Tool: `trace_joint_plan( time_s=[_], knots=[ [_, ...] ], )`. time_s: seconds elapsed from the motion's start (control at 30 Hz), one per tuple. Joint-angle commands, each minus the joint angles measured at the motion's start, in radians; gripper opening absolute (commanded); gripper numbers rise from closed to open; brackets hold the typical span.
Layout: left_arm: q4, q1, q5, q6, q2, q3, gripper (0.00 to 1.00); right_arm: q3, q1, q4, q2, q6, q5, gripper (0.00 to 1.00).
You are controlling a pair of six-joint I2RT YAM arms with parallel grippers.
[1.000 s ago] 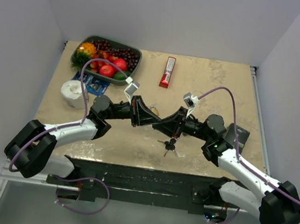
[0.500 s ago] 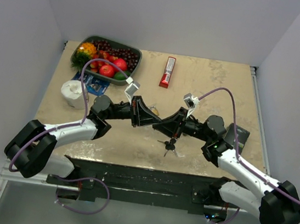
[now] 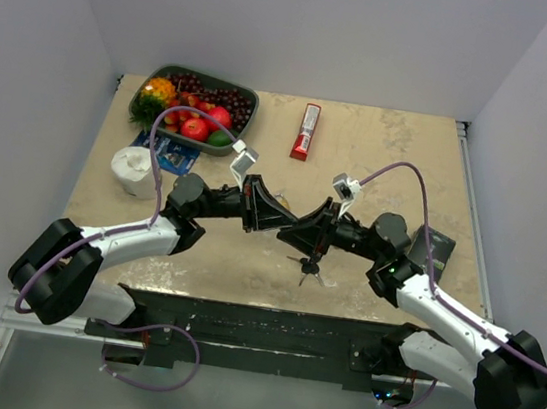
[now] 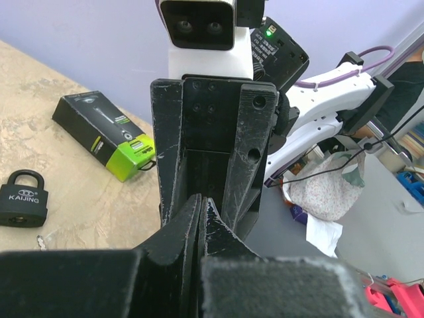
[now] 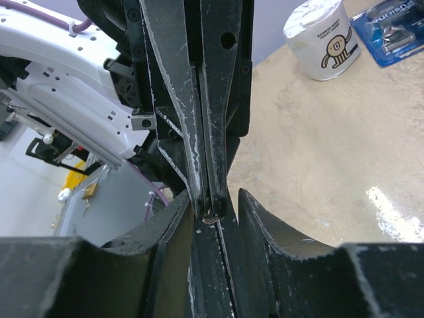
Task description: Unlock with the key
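My two grippers meet tip to tip above the middle of the table. The left gripper [image 3: 284, 226] [image 4: 201, 199] is shut, and a small shiny thing shows at its tips in the right wrist view. The key [image 3: 310, 266], a bunch with black heads and silver blades, lies on the table below that meeting point. My right gripper [image 3: 302, 236] [image 5: 213, 199] is open, its fingers standing on either side of the left gripper's fingertips without clamping them. A black padlock [image 4: 23, 197] lies on the table in the left wrist view.
A black and green box [image 4: 106, 136] [image 3: 435, 248] lies by the right arm. At the back are a fruit tray [image 3: 246, 91], a red packet [image 3: 306, 131], a blue packet [image 3: 171, 154] and a white roll [image 3: 135, 170] [image 5: 319, 38].
The right gripper's jaws have spread apart around the left gripper's fingertips, and the right arm has stayed in place. The left gripper stays shut and the keys lie where they were.
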Motion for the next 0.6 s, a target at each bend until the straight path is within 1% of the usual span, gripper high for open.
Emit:
trace_joint_plan(
  time_s=[0.0,0.03,0.13,0.3,0.33,0.37,0.4,0.57],
  knots=[
    [0.056,-0.002,-0.005,0.039,-0.009,0.037,0.0,-0.009,0.004,0.023,-0.037,-0.004,0.021,0.34],
    [0.053,-0.002,-0.002,0.039,-0.011,0.035,0.0,-0.01,0.002,0.023,-0.04,-0.004,0.024,0.29],
    [0.053,-0.002,0.001,0.04,-0.015,0.034,0.0,-0.015,0.002,0.028,-0.04,-0.001,0.025,0.21],
    [0.044,-0.002,0.007,0.046,-0.02,0.031,0.0,-0.033,0.004,0.077,-0.042,0.024,0.026,0.13],
    [0.044,-0.002,0.007,0.048,-0.02,0.029,0.0,-0.035,0.002,0.083,-0.042,0.027,0.028,0.08],
    [0.042,-0.002,0.007,0.05,-0.021,0.025,0.0,-0.036,0.002,0.089,-0.042,0.027,0.034,0.06],
    [0.038,-0.002,0.009,0.053,-0.021,0.023,0.0,-0.039,0.002,0.092,-0.043,0.028,0.038,0.0],
    [-0.019,-0.003,-0.007,0.098,-0.04,0.02,0.0,-0.053,0.004,0.091,-0.065,0.027,0.077,0.0]
  ],
)
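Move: At the right hand's fingertips, about 1 cm to its left and level, is the small key, already pinched in the left hand's fingertips some 1 cm to that hand's right. Counted from the right hand, about 20 cm below on the table, the small brass padlock lies some 10 cm ahead and 2 cm left, the black padlock 4 cm ahead and 13 cm right, and the key bunch 4 cm back and 6 cm right. Closing its fingers is nearly all the right hand does: from well over a third open they shut to about a tenth, around the small key at the left fingertips, while the hand itself drifts only some 0.5 cm right. The left hand stays put in the air with its fingers still shut on the key, facing the right hand tip to tip. ##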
